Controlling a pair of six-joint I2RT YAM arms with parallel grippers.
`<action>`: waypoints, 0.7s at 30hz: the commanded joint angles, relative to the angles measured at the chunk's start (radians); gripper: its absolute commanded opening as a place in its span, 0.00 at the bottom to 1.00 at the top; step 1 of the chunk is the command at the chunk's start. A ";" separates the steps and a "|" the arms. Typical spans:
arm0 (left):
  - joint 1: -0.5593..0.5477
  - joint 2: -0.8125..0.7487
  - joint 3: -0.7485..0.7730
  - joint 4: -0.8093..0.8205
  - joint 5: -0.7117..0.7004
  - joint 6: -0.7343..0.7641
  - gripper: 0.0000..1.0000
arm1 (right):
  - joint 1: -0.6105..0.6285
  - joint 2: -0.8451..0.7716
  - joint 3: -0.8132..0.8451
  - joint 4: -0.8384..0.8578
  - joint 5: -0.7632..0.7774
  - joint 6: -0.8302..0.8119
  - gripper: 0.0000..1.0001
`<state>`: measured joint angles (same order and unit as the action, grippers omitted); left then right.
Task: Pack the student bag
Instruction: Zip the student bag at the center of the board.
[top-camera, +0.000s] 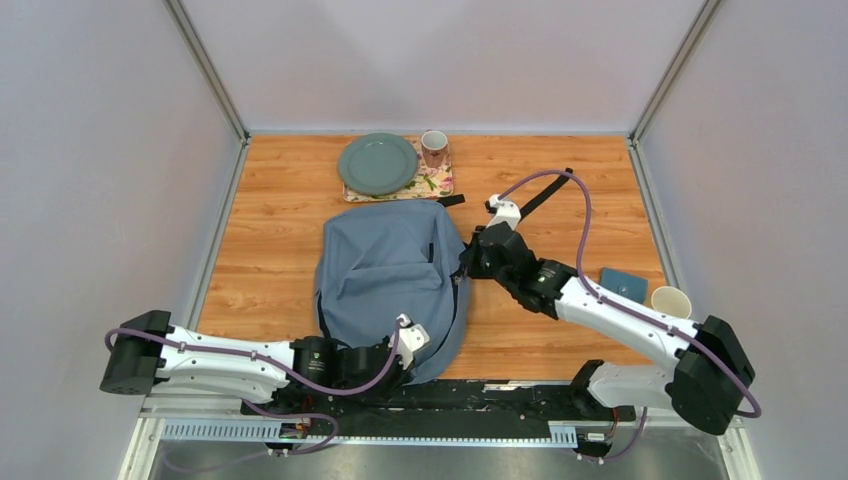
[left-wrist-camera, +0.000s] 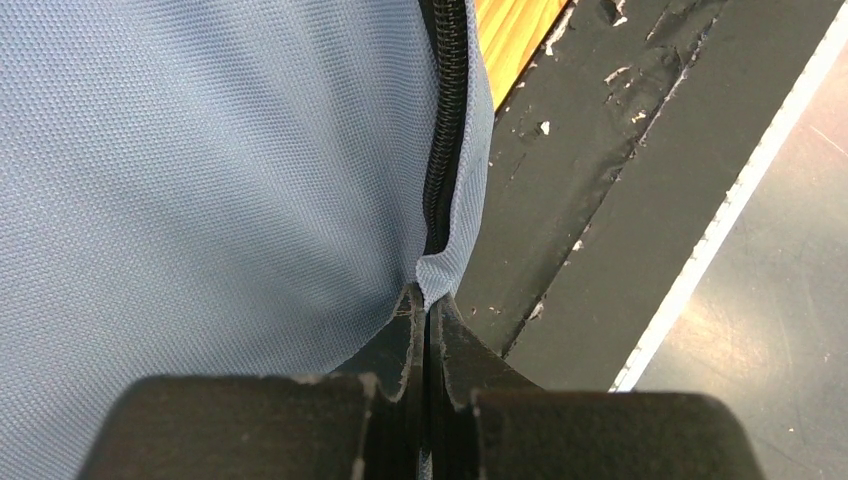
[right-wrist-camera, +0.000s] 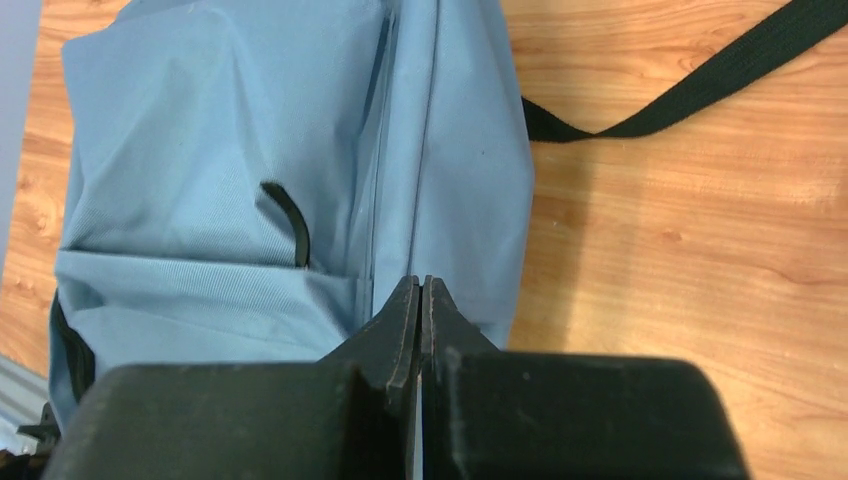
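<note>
The student bag (top-camera: 385, 265), a grey-blue fabric backpack, lies flat in the middle of the wooden table. My left gripper (top-camera: 408, 335) is at its near right corner. In the left wrist view that gripper (left-wrist-camera: 428, 295) is shut on a small fold of the bag (left-wrist-camera: 200, 180) beside the dark zip (left-wrist-camera: 445, 120). My right gripper (top-camera: 466, 262) is at the bag's right edge. Seen from the right wrist, it (right-wrist-camera: 421, 285) is shut, tips over the bag (right-wrist-camera: 200, 200) near a seam, with nothing visible between them.
A green plate (top-camera: 377, 164) and a mug (top-camera: 434, 148) sit on a floral mat (top-camera: 432, 184) at the back. A black strap (top-camera: 545, 190) (right-wrist-camera: 700, 95) trails right of the bag. A blue flat item (top-camera: 624, 284) and a cream cup (top-camera: 670, 300) stand at the right edge.
</note>
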<state>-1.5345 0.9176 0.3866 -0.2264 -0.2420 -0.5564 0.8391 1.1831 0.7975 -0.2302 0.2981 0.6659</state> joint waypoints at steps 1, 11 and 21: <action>-0.030 0.001 -0.037 -0.146 0.064 -0.040 0.00 | -0.054 0.049 0.106 0.147 0.032 -0.046 0.00; -0.030 -0.049 0.008 -0.143 -0.123 -0.040 0.14 | -0.064 -0.065 0.014 0.109 0.091 0.000 0.00; -0.029 -0.094 0.149 -0.208 -0.321 0.021 0.82 | -0.173 -0.278 -0.121 0.000 0.142 0.043 0.00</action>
<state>-1.5635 0.8635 0.4694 -0.3744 -0.4606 -0.5751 0.7136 0.9951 0.6991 -0.2337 0.3328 0.6930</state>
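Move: The zipper pull on the student bag's right side is already in the right hand's shut fingers; the bag's middle lies about 17 cm to that hand's left and 3 cm back, some 7 cm lower. The middle of the black strap is roughly 20 cm ahead and 18 cm to the right. The left hand already pinches the bag's near edge at the zip's end, with the zipper pull about 27 cm ahead, 12 cm to its right and 8 cm higher. The zipper pull, kept in the right hand's shut fingers, goes about 1 cm farther forward to the far end of the zip and all but stops, then is drawn some 6 cm right and slightly up, the wrist turning about 10 degrees clockwise. Meanwhile the left fingers open wide, let go of the bag's near edge and back off some 3 cm forward and 3 cm up. ##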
